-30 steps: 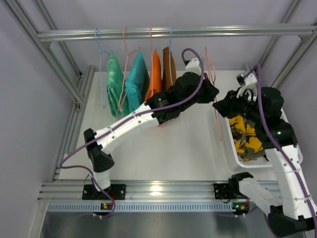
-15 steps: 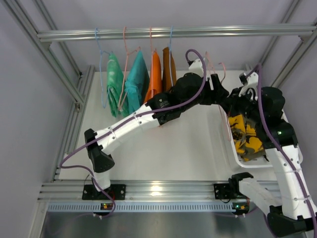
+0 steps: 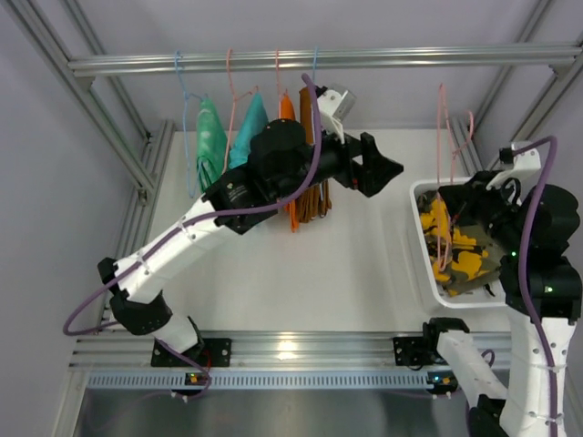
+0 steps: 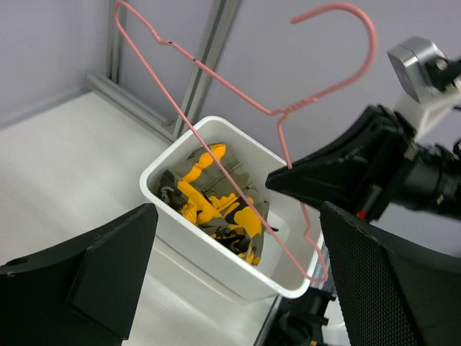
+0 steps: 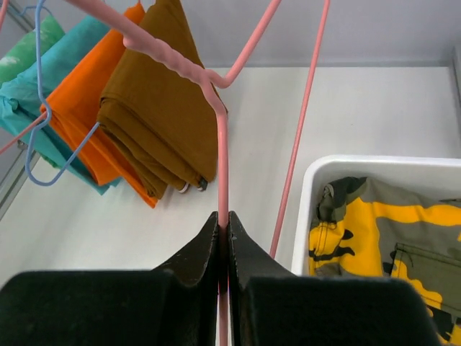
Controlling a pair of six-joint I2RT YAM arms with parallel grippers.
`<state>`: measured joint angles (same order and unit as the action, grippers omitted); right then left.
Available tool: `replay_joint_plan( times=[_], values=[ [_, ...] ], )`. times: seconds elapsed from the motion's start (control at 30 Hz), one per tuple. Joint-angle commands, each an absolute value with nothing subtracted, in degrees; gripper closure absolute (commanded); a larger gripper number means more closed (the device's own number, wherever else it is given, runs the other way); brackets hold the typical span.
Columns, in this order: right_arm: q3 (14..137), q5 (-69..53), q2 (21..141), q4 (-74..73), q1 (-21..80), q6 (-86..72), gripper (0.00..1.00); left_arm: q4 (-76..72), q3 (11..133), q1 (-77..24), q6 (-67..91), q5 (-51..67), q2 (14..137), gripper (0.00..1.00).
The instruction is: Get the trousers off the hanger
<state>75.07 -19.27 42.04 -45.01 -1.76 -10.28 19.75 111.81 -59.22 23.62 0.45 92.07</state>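
My right gripper (image 3: pixel 448 202) is shut on the wire of an empty pink hanger (image 3: pixel 443 155) and holds it above the white bin (image 3: pixel 417 264); the grip is plain in the right wrist view (image 5: pixel 223 225). The yellow-and-dark trousers (image 3: pixel 455 257) lie in the bin, off the hanger. My left gripper (image 3: pixel 378 177) is open and empty, in mid-air left of the bin, apart from the hanger (image 4: pixel 216 79). The green (image 3: pixel 209 137), teal (image 3: pixel 248 127), orange (image 3: pixel 287 107) and brown (image 3: pixel 315 198) trousers hang on hangers from the rail, partly hidden behind my left arm.
The aluminium rail (image 3: pixel 410 58) crosses the back of the cell. A blue hanger (image 5: pixel 43 148) carries the brown trousers (image 5: pixel 166 115). Frame posts stand at both sides. The bin's near wall (image 4: pixel 194 241) faces my left gripper (image 4: pixel 230 288).
My left gripper has drawn back left from the pink hanger as its arm swung up. My right arm has moved right and lifted the hanger over the bin.
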Motion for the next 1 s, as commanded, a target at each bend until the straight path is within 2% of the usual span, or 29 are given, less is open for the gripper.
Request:
replay_joint_plan(
  times=[0.0, 0.17, 0.4, 0.57, 0.73, 0.97],
  values=[
    [82.24, -19.77, 43.24, -49.47, -4.56, -10.46, 1.00, 20.11, 110.83, -59.15, 12.94, 6.94, 87.46, 0.01],
    [87.44, -22.94, 49.73, -54.92, -11.51, -6.42, 1.00, 27.67, 113.55, -56.78, 7.56, 10.54, 85.60, 0.01],
    [99.99, -30.05, 59.49, -55.01, -16.08, -0.44, 1.00, 28.48, 113.20, -45.63, 9.40, 21.60, 82.97, 0.01],
    [107.48, -39.08, 68.28, -56.43, -27.14, 2.29, 1.00, 27.78, 113.03, -39.74, 13.27, 26.28, 82.79, 0.01],
    [116.44, -46.13, 76.44, -57.56, -37.34, 2.11, 1.00, 26.19, 112.06, -39.46, 13.10, 25.75, 81.39, 0.01],
    [125.93, -50.36, 87.97, -61.34, -39.55, 2.64, 1.00, 25.75, 112.41, -39.11, 14.15, 25.75, 81.74, 0.01]
  ],
)
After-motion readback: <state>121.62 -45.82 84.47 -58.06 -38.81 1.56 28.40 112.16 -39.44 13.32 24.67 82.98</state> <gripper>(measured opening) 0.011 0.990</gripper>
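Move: The right hand already holds the empty pink hanger; the right end of the rail lies about 18 cm to this hand's right, 20 ahead and 15 above. The white box sits some 12 cm right, level fore and aft, 30 below. From the open left hand, the brown trousers hang about 13 cm ahead, 10 left and 6 lower, with the orange trousers 5 cm farther left. Right hand carries pink hanger about 20 cm right, forward, up towards the rail; open left hand goes left. ##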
